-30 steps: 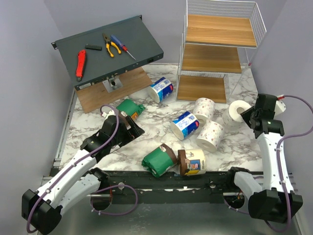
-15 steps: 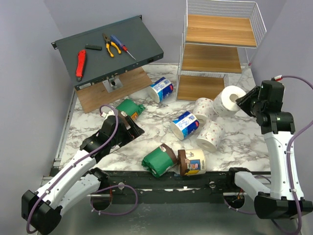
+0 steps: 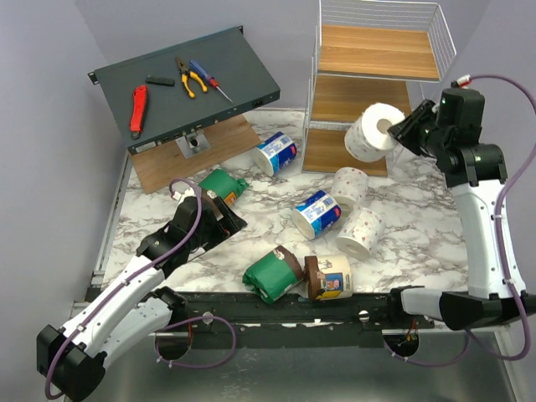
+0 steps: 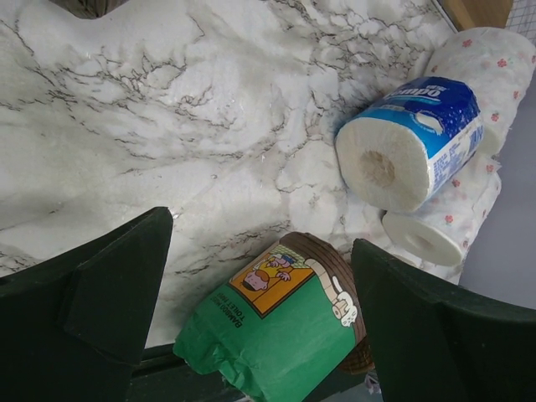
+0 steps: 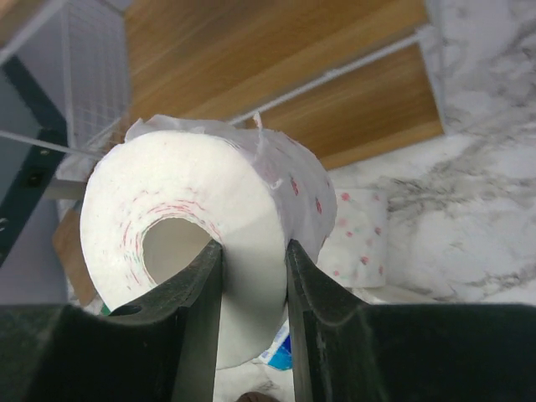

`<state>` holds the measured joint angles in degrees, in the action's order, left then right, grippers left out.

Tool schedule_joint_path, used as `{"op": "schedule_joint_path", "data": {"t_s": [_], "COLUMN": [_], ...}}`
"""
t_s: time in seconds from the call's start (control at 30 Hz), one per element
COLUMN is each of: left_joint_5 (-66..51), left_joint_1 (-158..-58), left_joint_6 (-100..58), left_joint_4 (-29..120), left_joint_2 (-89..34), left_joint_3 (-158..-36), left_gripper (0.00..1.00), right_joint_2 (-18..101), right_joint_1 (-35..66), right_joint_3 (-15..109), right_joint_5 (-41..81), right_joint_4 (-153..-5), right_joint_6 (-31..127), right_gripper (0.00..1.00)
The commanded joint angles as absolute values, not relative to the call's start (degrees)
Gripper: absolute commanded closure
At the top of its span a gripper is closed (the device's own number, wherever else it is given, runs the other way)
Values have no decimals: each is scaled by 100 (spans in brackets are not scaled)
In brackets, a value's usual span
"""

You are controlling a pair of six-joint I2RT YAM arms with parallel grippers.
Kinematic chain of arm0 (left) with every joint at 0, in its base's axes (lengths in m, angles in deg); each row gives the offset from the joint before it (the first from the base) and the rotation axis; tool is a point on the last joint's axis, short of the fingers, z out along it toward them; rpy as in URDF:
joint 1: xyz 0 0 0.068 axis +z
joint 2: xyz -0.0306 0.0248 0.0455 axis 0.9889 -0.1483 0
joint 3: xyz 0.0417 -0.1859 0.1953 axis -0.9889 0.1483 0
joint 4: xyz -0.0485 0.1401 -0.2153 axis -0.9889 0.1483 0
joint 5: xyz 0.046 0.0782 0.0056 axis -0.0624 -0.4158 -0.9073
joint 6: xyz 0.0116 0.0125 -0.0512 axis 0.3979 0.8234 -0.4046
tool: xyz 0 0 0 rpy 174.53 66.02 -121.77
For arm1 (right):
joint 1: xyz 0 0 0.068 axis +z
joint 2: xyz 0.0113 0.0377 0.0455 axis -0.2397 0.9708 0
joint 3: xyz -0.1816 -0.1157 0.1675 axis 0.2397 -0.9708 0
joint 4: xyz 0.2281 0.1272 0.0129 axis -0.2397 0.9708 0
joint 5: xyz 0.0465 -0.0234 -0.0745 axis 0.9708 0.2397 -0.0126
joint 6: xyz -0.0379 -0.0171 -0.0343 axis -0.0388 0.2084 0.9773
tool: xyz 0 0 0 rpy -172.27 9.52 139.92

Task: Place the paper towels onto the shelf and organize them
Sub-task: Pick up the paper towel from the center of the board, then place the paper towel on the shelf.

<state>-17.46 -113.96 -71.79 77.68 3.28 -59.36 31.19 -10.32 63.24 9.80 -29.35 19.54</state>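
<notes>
My right gripper [image 3: 400,130] is shut on a white paper towel roll in thin plastic wrap with pink speckles [image 3: 373,132], one finger in its core and one outside. It holds the roll in the air in front of the shelf [image 3: 377,52], level with the lower boards. The right wrist view shows that roll [image 5: 209,193] clamped, with the shelf boards [image 5: 276,50] behind. Several rolls lie on the marble table: two green [image 3: 224,186] [image 3: 273,275], two blue-and-white [image 3: 275,153] [image 3: 316,213], two speckled [image 3: 350,186] [image 3: 360,232], one cream-and-brown [image 3: 328,277]. My left gripper [image 3: 224,219] is open, with a green roll [image 4: 276,331] lying beyond its fingers.
A dark grey slanted panel [image 3: 226,67] stands at the back left, carrying a red cutter [image 3: 137,109], pliers [image 3: 190,78] and a screwdriver. A brown wooden board [image 3: 180,163] lies under it. Grey walls close in on both sides.
My right gripper has lifted the speckled roll off the table at the right and carried it up and left to the shelf front. The left arm has stayed where it was.
</notes>
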Motion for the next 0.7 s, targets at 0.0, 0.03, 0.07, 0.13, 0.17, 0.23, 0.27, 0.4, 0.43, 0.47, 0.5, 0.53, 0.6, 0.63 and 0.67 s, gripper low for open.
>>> {"op": "schedule_joint_path", "data": {"t_s": [0.0, 0.03, 0.07, 0.13, 0.17, 0.23, 0.27, 0.4, 0.43, 0.47, 0.5, 0.53, 0.6, 0.63, 0.67], "left_joint_5": [-1933, -1939, -1946, -1945, -1940, -1935, -1935, -1935, -1935, -1944, -1943, -1950, -1961, -1961, -1970], "left_joint_1": [-11424, -11425, -11428, -11427, -11427, -11426, -11426, -11422, -11428, -11428, -11427, -11424, -11430, -11425, -11424], "left_joint_6": [-7139, -7130, -7129, -7129, -7129, -7137, -7138, -7130, -7121, -7112, -7103, -7090, -7068, -7063, -7051], "left_joint_4": [7905, 7905, 7904, 7876, 7862, 7829, 7827, 7824, 7835, 7852, 7866, 7886, 7921, 7932, 7948], "left_joint_2": [227, 205, 181, 141, 126, 96, 81, 34, 26, 19, 5, 0, -7, -2, -6], "left_joint_3": [-6278, -6302, -6320, -6338, -6338, -6334, -6334, -6356, -6367, -6384, -6401, -6426, -6441, -6439, -6448], "left_gripper": [7, 7, 7, 7, 7, 7, 7, 7, 7, 7, 7, 7, 7, 7, 7], "right_joint_2": [3594, 3746, 3936, 4266, 4427, 4695, 4780, 5138, 5217, 5295, 5327, 5345, 5290, 5280, 5296], "right_joint_1": [-497, -359, -271, -135, -115, -113, -115, -116, -113, -113, -117, -113, -113, -113, -113], "right_joint_3": [7622, 7962, 8353, 9106, 9413, 9996, 10242, 10914, 11060, 11144, 11196, 11155, 10930, 10851, 10820], "right_joint_5": [958, 927, 911, 916, 956, 943, 918, 783, 738, 698, 686, 700, 748, 758, 747], "right_joint_4": [-2942, -2820, -2714, -2468, -2349, -2201, -2154, -2132, -2146, -2184, -2263, -2416, -2783, -2929, -3057], "right_joint_6": [1963, 1978, 1998, 2013, 2023, 2035, 2053, 2091, 2076, 2035, 1994, 1935, 1799, 1741, 1685], "right_gripper": [69, 69, 69, 69, 69, 69, 69, 69, 69, 69, 69, 69, 69, 69, 69]}}
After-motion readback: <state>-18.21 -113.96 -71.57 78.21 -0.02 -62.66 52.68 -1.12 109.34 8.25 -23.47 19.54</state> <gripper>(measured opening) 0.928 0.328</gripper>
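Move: The right hand already holds the dotted paper towel roll in front of the wire shelf. The top board's middle is about 14 cm ahead, 5 cm left and some 8 cm higher, and the middle board about 15 cm ahead, 5 cm left and 12 cm lower. Another dotted roll lies on the table some 33 cm below, 2 cm ahead and 5 cm left. From the left hand, the top board is roughly 26 cm ahead, 31 cm right and 31 cm up. Keeping its pinch on the wall of the paper towel roll, the right hand lifts it fast, about 16 cm, past the level of the middle board towards the top board, swinging some 6 cm left in the first half and gaining about 5 cm forward. Meanwhile the wrist tips the fingers up by some 20 degrees towards level and turns slightly counter-clockwise, and as the climb stops the hand is easing forward with the grip unchanged. ##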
